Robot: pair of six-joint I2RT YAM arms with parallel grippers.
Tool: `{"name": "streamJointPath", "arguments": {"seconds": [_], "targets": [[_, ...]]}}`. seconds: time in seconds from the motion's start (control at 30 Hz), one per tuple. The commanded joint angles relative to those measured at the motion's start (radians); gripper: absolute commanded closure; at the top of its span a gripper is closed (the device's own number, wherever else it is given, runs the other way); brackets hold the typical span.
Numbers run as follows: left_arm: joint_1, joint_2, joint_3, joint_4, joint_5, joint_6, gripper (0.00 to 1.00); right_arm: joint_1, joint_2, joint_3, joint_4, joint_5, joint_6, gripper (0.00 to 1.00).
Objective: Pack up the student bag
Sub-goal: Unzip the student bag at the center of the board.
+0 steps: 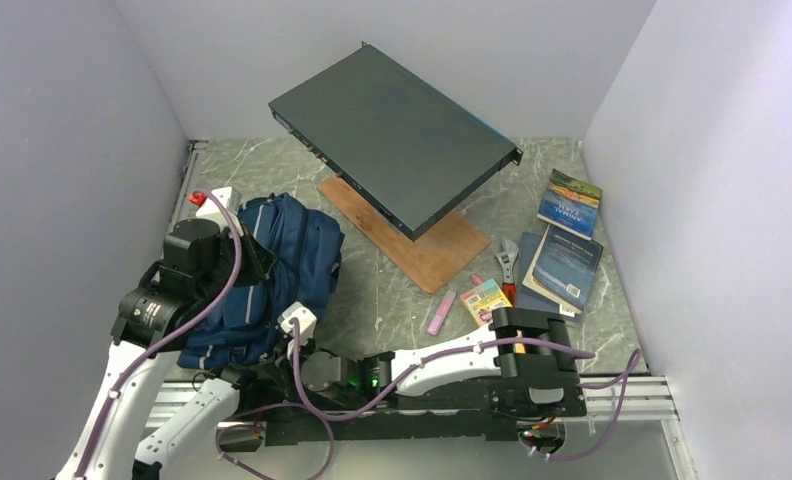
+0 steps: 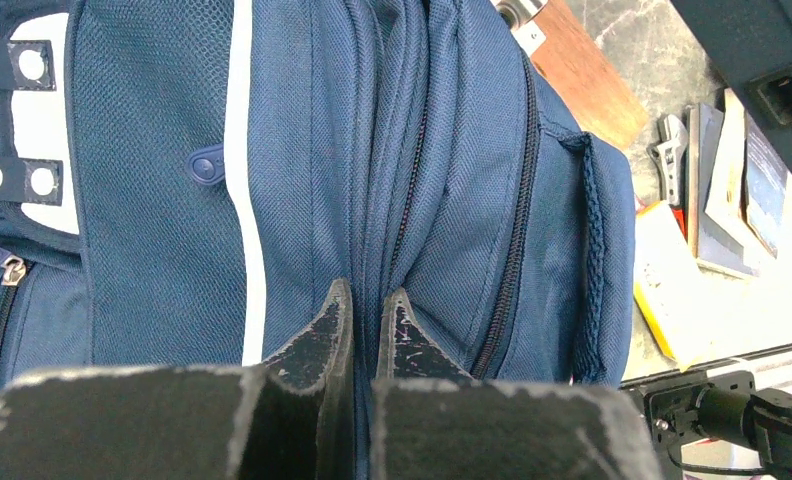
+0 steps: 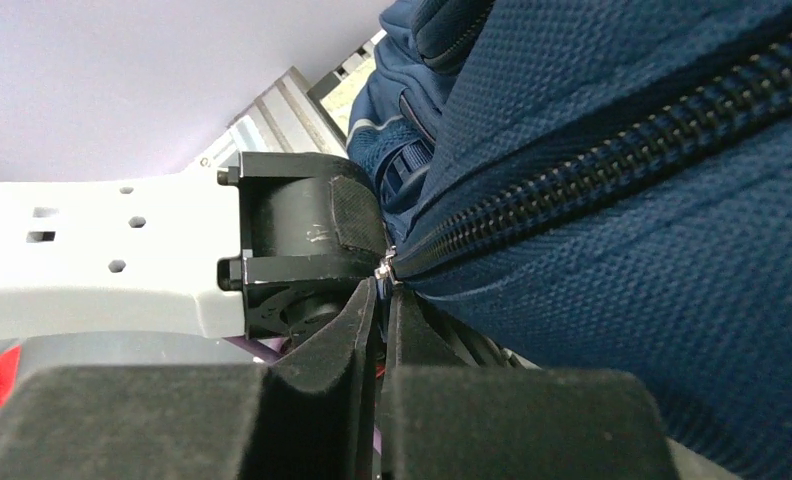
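Observation:
The student bag [image 1: 282, 265] is a navy backpack with light stripes, lying at the left of the table. In the left wrist view my left gripper [image 2: 364, 296] is shut on a fold of the student bag [image 2: 452, 160], pinching fabric beside a zip. My left gripper [image 1: 255, 256] sits on the bag's upper left part. The right arm reaches across the near edge to the bag's near end, its wrist [image 1: 298, 322] against the fabric. In the right wrist view my right gripper [image 3: 382, 288] is shut on the zipper pull [image 3: 385, 268] at the end of a black zip [image 3: 592, 170].
A black rack unit [image 1: 397, 135] leans on a wooden board [image 1: 427, 248] at the back. Books [image 1: 564, 262], a wrench [image 1: 509, 262], a yellow card [image 1: 485, 298] and a pink stick [image 1: 441, 312] lie at the right.

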Motion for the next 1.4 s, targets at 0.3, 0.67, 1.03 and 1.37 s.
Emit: {"name": "streamJointPath", "arguments": {"seconds": [0.3,0.67,1.03,1.37], "targets": [[0.003,-0.224,-0.282,0.394,-0.001,0.322,1.00,-0.148,-0.241,-0.089,-0.035,-0.461,0.428,1.00],[0.003,-0.468,-0.454,0.511,0.276,0.570,1.00,-0.234,-0.461,-0.090,-0.166,-0.524,0.368,1.00],[0.003,-0.503,-0.347,0.467,0.414,0.498,0.94,-0.290,-0.482,-0.038,-0.334,-0.663,0.240,1.00],[0.003,-0.264,-0.060,-0.150,-0.031,0.002,0.00,-0.290,-0.449,-0.030,-0.281,-0.685,0.239,1.00]]}}
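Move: The right hand already has the zip puller between its closed fingertips at the bag's near end. The bag's middle lies about 15 cm ahead of that hand, 4 cm to its left and 5 cm lower; the wooden board is some 27 cm ahead, 27 cm to the right and 15 cm below. From the left hand, which already pinches a fold of the bag, the puller lies roughly 15 cm back, 1 cm left and 10 cm lower, and the bag's middle level fore-and-aft, 5 cm left and 12 cm lower. Still pinching the zip puller, the right hand hauls it to the right and up, about 9 cm each way, rolling some 25 degrees and sinking slightly at the end. The left hand takes its fold down about 4 cm, then back and to the right as its fingers tip upward, then opens wide, lets go and rises clear, swinging back left. ##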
